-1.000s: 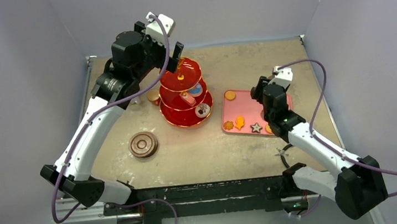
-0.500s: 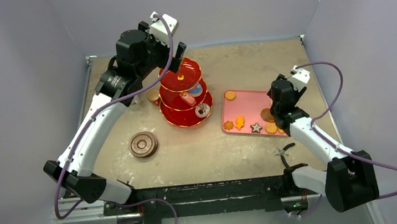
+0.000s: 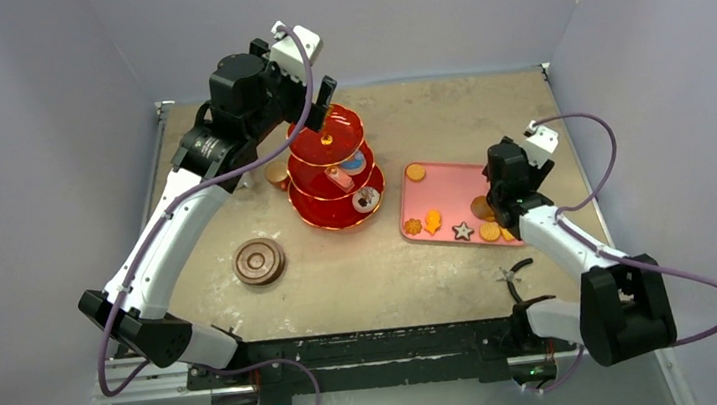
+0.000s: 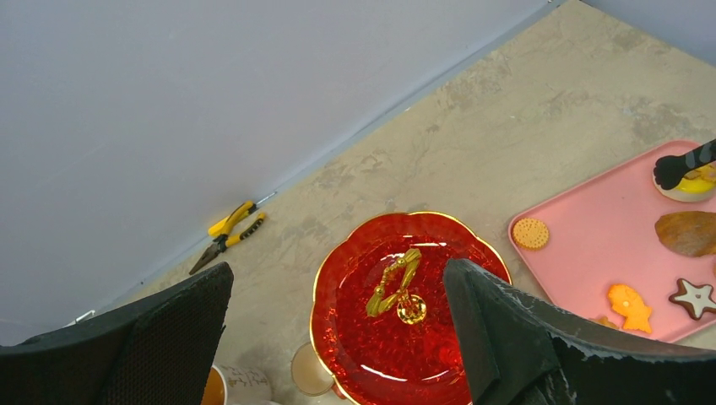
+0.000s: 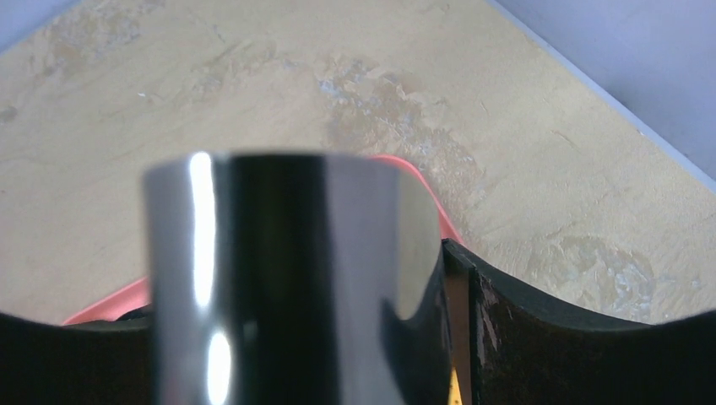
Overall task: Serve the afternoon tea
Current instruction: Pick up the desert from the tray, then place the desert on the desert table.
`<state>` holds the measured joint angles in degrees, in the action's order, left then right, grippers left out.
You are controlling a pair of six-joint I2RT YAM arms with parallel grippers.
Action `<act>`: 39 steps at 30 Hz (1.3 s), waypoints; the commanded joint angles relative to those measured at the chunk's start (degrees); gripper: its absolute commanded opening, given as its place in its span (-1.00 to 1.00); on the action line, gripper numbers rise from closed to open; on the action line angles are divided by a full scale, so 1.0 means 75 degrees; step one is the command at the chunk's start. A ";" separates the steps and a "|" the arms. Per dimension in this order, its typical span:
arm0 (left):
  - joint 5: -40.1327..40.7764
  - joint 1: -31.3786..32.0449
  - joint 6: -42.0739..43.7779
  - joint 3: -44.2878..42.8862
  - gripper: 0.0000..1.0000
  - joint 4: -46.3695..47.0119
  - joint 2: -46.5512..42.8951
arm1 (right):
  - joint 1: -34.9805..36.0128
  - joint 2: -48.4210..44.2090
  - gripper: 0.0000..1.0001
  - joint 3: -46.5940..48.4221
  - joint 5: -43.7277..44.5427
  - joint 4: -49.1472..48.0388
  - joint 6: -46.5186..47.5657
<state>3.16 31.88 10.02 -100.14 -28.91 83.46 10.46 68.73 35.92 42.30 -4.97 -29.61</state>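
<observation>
The red three-tier stand (image 3: 334, 170) with gold rims stands mid-table, with pastries on its lower tiers. My left gripper (image 3: 322, 101) hangs open above its top tier (image 4: 397, 346); the gold handle (image 4: 393, 283) shows between the wide-apart fingers, untouched. A white mug of tea (image 4: 224, 388) and a small cup (image 3: 277, 174) sit behind the stand on its left. Stacked brown saucers (image 3: 259, 261) lie front left. My right gripper (image 3: 497, 198) is over the pink tray's (image 3: 444, 188) right end, shut on the shiny bend of black tongs (image 5: 279, 253). The tongs' tip (image 4: 684, 164) rests at a yellow pastry.
Biscuits lie on the tray: a round one (image 3: 416, 171), a fish (image 3: 433, 221), a star (image 3: 462, 231). Yellow-handled pliers (image 4: 228, 236) lie by the back wall. A small dark hand tool (image 3: 516, 281) lies front right, beside the right arm's base.
The right arm swung its wrist rightward to the tray's right edge, uncovering two biscuits, then nearly stopped. The left gripper barely moved above the stand and now holds still.
</observation>
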 commanded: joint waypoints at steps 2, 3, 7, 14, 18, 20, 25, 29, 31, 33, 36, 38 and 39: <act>-0.0067 -0.0068 -0.0082 -0.0261 0.92 0.0081 -0.0076 | -0.0091 0.0294 0.30 -0.0034 -0.0064 -0.0381 -0.0213; -0.0057 -0.0070 -0.0073 -0.0245 0.92 0.0082 -0.0087 | -0.0096 0.0328 0.25 -0.0035 -0.0089 -0.0442 -0.0186; -0.0028 -0.0068 -0.0048 -0.0242 0.92 0.0065 -0.0101 | -0.0099 0.0327 0.02 -0.0035 -0.0247 -0.0585 -0.0086; -0.0022 -0.0071 -0.0050 -0.0255 0.92 -0.0046 0.0055 | 0.0380 -0.0394 -0.17 0.0309 -0.0571 -0.0678 0.0441; -0.0078 -0.0082 -0.0125 -0.0329 0.92 -0.0089 0.0098 | 0.1457 -0.0868 -0.17 0.0583 -0.0380 -0.0483 0.0572; -0.0102 -0.0080 -0.0149 -0.0362 0.91 -0.0104 0.0098 | 0.2008 -0.1085 -0.16 0.0534 -0.0440 -0.0594 0.0561; -0.0117 -0.0087 -0.0176 -0.0433 0.91 -0.0138 0.0121 | 0.2872 -0.1039 -0.15 0.0216 -0.1245 -0.1608 0.0601; -0.0119 -0.0080 -0.0188 -0.0525 0.91 -0.0215 0.0122 | 0.3210 -0.0354 -0.15 0.0482 -0.1865 -0.2296 0.0713; -0.0091 -0.0082 -0.0177 -0.0548 0.91 -0.0254 0.0105 | 0.3344 -0.0060 -0.15 0.0553 -0.2036 -0.2718 0.0820; -0.0077 -0.0087 -0.0159 -0.0517 0.91 -0.0250 0.0071 | 0.3364 0.0223 -0.15 0.0569 -0.2174 -0.3058 0.0851; -0.0098 -0.0082 -0.0164 -0.0466 0.91 -0.0240 0.0036 | 0.3374 0.0738 -0.15 0.0703 -0.2436 -0.3614 0.1006; -0.0093 -0.0082 -0.0153 -0.0453 0.90 -0.0234 0.0040 | 0.3366 0.1103 -0.15 0.0913 -0.2590 -0.3847 0.1046; -0.0082 -0.0079 -0.0140 -0.0459 0.90 -0.0233 0.0037 | 0.3374 0.1298 -0.14 0.1014 -0.2662 -0.3935 0.1048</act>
<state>3.05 31.55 9.98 -101.80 -31.24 84.49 35.73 75.31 38.46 25.71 -25.04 -23.57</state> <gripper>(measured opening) 0.955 0.462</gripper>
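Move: The right hand holds the tongs with their tips already at the yellow donut, whose middle is about 5 cm ahead, 5 cm left and 11 cm below. The drumstick lies some 10 cm left of the hand and 1 cm back, and the round biscuit about 27 cm left and 10 cm ahead, both about 12 cm down. The tiered stand's middle is roughly 46 cm left, 6 cm ahead. From the left hand the donut is about 50 cm right, 1 cm ahead and 38 cm below. The right fingers squeeze the tongs from about two-thirds to just under half open while the hand dips 1 to 2 cm, so the tips pinch the yellow donut on the tray. With that grip kept, the hand lifts it about 9 cm and sweeps some 23 cm left over the tray towards the tiered stand, turning about 40 degrees counter-clockwise and tipping up a little, then sinks 3 to 4 cm beside the stand while easing slightly forward. ##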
